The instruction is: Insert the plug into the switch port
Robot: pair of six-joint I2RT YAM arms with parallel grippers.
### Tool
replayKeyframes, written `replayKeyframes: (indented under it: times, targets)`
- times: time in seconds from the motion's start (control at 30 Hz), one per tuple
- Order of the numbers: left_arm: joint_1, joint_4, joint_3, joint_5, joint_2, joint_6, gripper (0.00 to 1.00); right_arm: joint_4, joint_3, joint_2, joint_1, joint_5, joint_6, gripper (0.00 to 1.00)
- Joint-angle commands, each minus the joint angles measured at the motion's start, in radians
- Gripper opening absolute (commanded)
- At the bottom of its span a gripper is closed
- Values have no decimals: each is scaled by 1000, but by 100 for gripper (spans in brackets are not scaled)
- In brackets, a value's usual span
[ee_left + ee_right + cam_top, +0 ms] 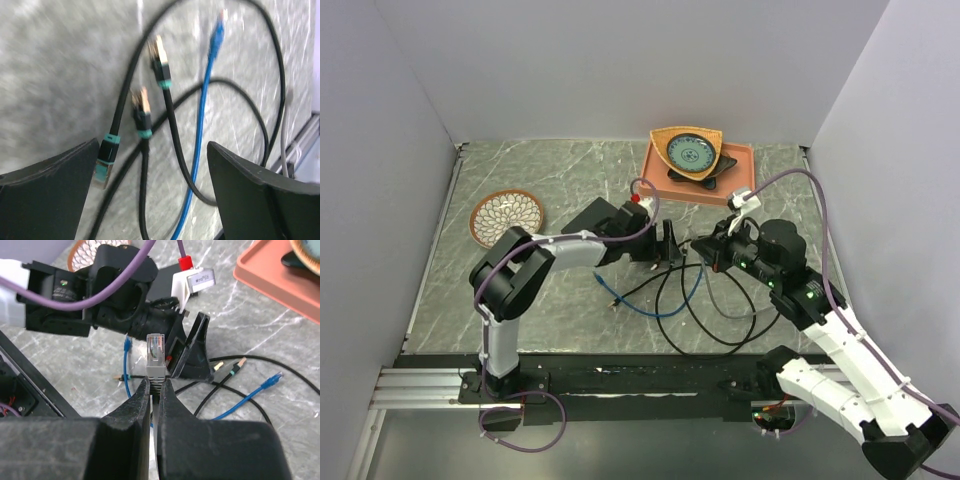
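My right gripper [155,385] is shut on the ribbed grey boot of a plug [155,349]. The plug's clear tip points up and away, toward the left arm. In the top view the right gripper [702,250] sits mid-table, close to the left gripper [666,246], tip to tip. My left gripper [152,192] is open above loose cables and holds nothing. A flat black box [604,214] shows partly behind the left wrist. The switch port itself is hidden.
Black cables with teal-banded plugs [142,112], a blue cable [200,135] and a grey one lie tangled on the marble table [540,300]. An orange tray [742,165] with a bowl stands at the back. A wicker plate [507,215] is at the left.
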Motion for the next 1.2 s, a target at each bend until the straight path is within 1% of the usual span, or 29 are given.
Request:
replayKeyframes:
  times: [0.0,0.07,0.1,0.23,0.27,0.4,0.53,0.6,0.63,0.8,0.97,1.07,1.1,1.17]
  targets:
    - [75,-21,86,-74,-66,12,98,-1,53,-11,-8,7,-16,0]
    - [109,-53,122,-77,-102,30,98,12,53,0,-8,-2,-19,0]
    - [146,-67,134,-76,-114,50,99,17,54,3,-7,-11,-21,0]
    - [227,-115,186,-98,-192,110,99,29,80,59,-8,-25,-39,0]
    - [241,-165,195,-108,-220,125,99,31,86,70,-8,-30,-45,0]
    - [336,-248,223,-161,-280,197,99,51,120,142,-8,-65,-59,0]
    - [421,-325,217,-188,-298,238,99,72,177,265,-8,-106,-68,0]
    - [474,-346,205,-165,-285,245,99,85,197,314,-4,-141,-77,0]
    - [490,-357,198,-157,-277,247,99,82,227,369,-3,-149,-88,0]
    - [574,-259,104,-4,-231,228,99,51,333,541,12,-218,-159,0]
    - [583,-158,85,56,-131,224,99,62,428,740,33,-257,-216,0]
    - [583,-86,60,98,-76,179,97,68,487,854,59,-275,-214,0]
    - [583,-52,47,102,-64,157,94,69,500,878,67,-277,-216,0]
    - [583,-26,31,102,-32,139,93,72,539,957,82,-258,-216,0]
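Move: Some 12 cm ahead and 22 cm to the left of the open left hand, about 4 cm below it, lies the black switch. From it the patterned plate stands some 24 cm farther left and the blue plug end about 17 cm nearer the bases. Black cable ends lie nearly beneath the left hand, about 5 cm down. From the right hand, holding the grey cable's plug, the switch is roughly 20 cm ahead, 26 cm left and 25 cm lower. Arching up and away from the swept-aside cables, the left hand goes forward, then mostly left, clearing its start by some 17 cm before sinking low over the switch, fingers still wide, wrist turned about 25 degrees counter-clockwise. The right hand keeps its pinch on the plug and, slowly at first, carries it left, forward and down, about 18 cm in all, towards the switch's port side. ##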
